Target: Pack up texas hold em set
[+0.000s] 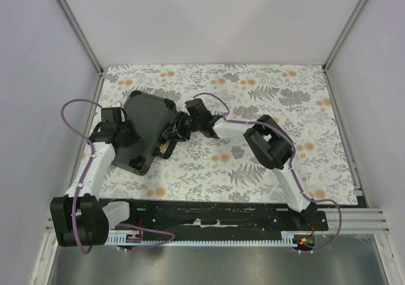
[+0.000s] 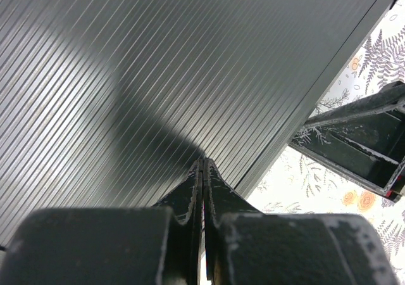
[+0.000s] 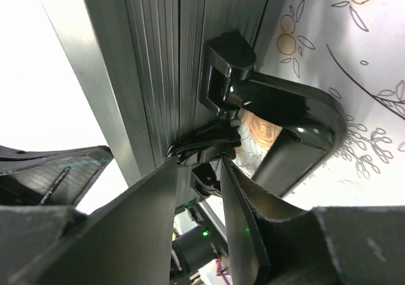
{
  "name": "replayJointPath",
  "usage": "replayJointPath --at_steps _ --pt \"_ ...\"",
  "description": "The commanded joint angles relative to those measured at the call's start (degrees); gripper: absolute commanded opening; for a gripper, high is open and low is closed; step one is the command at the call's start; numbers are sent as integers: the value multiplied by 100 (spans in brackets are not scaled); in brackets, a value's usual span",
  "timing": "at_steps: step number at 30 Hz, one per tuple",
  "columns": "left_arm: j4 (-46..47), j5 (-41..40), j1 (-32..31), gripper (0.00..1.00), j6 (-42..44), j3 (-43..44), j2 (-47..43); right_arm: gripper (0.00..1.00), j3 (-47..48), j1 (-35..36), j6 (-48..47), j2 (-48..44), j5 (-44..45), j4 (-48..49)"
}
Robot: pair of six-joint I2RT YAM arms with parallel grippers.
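The texas hold em set shows only as its black ribbed case [image 1: 149, 123], closed and lying at an angle on the left half of the table. What is inside is hidden. My left gripper [image 1: 130, 137] is shut, and its tips [image 2: 204, 161] press on the case's ribbed lid [image 2: 158, 57]. My right gripper [image 1: 175, 133] is at the case's right edge. Its fingers [image 3: 158, 196] sit on either side of the lower end of the glossy black handle [image 3: 304, 114], partly open around the handle's mount [image 3: 205, 144] at the case's edge [image 3: 164, 63].
A floral cloth [image 1: 266, 88] covers the table. Grey walls and aluminium posts [image 1: 76, 25] close it in at the back and sides. A black rail [image 1: 221, 216] with the arm bases runs along the near edge. The right arm's elbow [image 1: 269, 142] rises mid-table.
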Motion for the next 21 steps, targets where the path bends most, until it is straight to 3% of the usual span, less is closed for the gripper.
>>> replayJointPath --at_steps 1,5,11,16,21 --pt "-791 -233 -46 2 146 228 172 42 46 63 -852 -668 509 -623" --pt "-817 -277 -46 6 146 764 321 41 318 63 -1353 -730 826 -1467" --pt "-949 -330 -46 17 225 1564 673 25 784 115 -1661 -423 879 -2092" --pt "-1063 -558 -37 24 296 2197 875 15 951 159 -1802 -238 852 -2084" --pt "-1151 -944 33 30 384 2716 1156 11 1101 194 -1794 -115 782 -1987"
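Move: The left hand's shut fingertips rest on the case lid, whose middle lies about 2 cm ahead, 3 cm right and 1 cm lower. The latch is about 1 cm behind, 2 cm left and 1 cm below the right hand; the handle sits some 5 cm behind that hand, level sideways and 3 cm lower. Left hand rises 8 cm off the lid, and forward; right hand backs rightward off the latch, tipping down, closing. ##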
